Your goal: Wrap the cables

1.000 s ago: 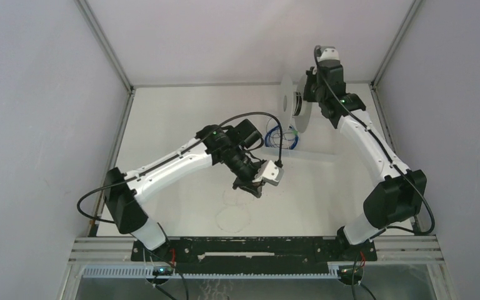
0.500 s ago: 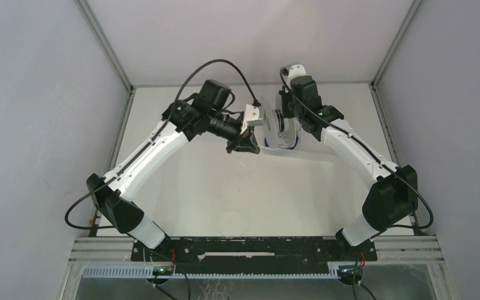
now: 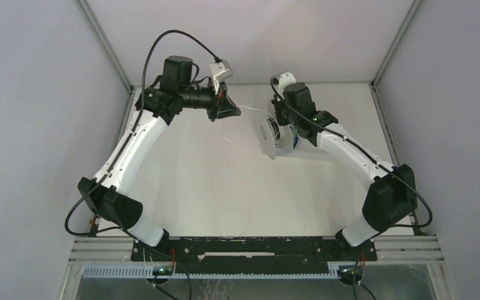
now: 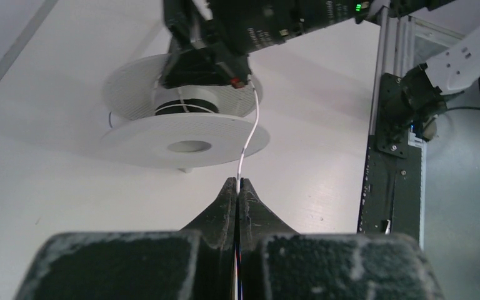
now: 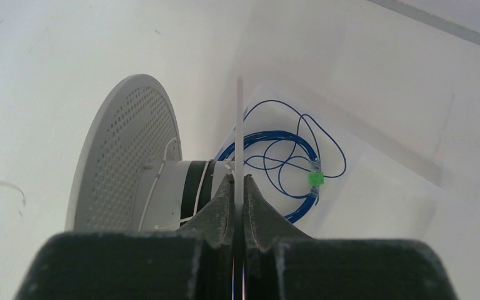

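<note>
The cables show as one thin white strand (image 4: 250,134) running from my left gripper (image 4: 237,181) up to a white spool (image 4: 184,134). The left gripper is shut on that strand. In the top view the left gripper (image 3: 227,110) is raised at the back left, and the strand (image 3: 253,111) spans the gap to the spool (image 3: 266,132). My right gripper (image 5: 238,179) is shut on the spool's near flange (image 5: 239,119), seen edge-on. A few white turns lie on the hub (image 5: 181,187). Faint loose loops (image 3: 232,164) trail over the table.
A coil of blue wire with a green tag (image 5: 287,159) lies in a clear bag behind the spool. The enclosure's back wall and left corner post (image 3: 103,40) stand close to the raised left arm. A black base rail (image 3: 250,247) runs along the near edge.
The left arm rose from mid-table, swung past the spool and out to the back left, drawing the strand. The right arm carried the spool left and nearer.
</note>
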Robot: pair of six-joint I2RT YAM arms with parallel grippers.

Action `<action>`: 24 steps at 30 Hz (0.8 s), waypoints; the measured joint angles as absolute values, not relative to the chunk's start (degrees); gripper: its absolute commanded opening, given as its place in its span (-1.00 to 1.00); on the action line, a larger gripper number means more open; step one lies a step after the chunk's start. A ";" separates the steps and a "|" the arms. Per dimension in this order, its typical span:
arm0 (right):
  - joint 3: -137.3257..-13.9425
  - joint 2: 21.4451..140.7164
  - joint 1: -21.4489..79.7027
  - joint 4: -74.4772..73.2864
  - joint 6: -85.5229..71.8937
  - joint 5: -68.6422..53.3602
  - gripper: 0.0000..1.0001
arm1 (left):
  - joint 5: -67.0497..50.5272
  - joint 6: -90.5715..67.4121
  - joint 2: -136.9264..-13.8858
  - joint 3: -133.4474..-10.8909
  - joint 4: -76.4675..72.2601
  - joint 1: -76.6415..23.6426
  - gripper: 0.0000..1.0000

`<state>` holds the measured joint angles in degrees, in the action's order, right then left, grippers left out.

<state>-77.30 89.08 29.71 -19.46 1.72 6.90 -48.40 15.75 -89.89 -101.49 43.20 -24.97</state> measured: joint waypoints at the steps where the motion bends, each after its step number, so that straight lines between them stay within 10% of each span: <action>1: -77.28 89.03 29.74 -19.53 1.78 6.81 -1.00 | -48.42 15.09 -89.89 -101.49 42.89 -24.21 -0.99; 24: -81.30 86.59 32.71 -24.21 -0.30 3.97 -1.00 | -29.41 -3.11 -107.44 -112.77 32.67 -16.14 -0.99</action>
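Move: The left hand, pinching the white cable's end, has the spool about 14 cm to its right, 7 cm ahead and 13 cm lower. The right gripper is some 16 cm right of it, 8 ahead and 11 lower. From the right hand, gripping the near flange, the spool's middle lies roughly 4 cm left and 5 below; the blue cable coil is 9 cm ahead, 3 right and 20 below. Left sweeps the pinched white cable some 17 cm forward, turning counter-clockwise, as right eases the spool up-left. ##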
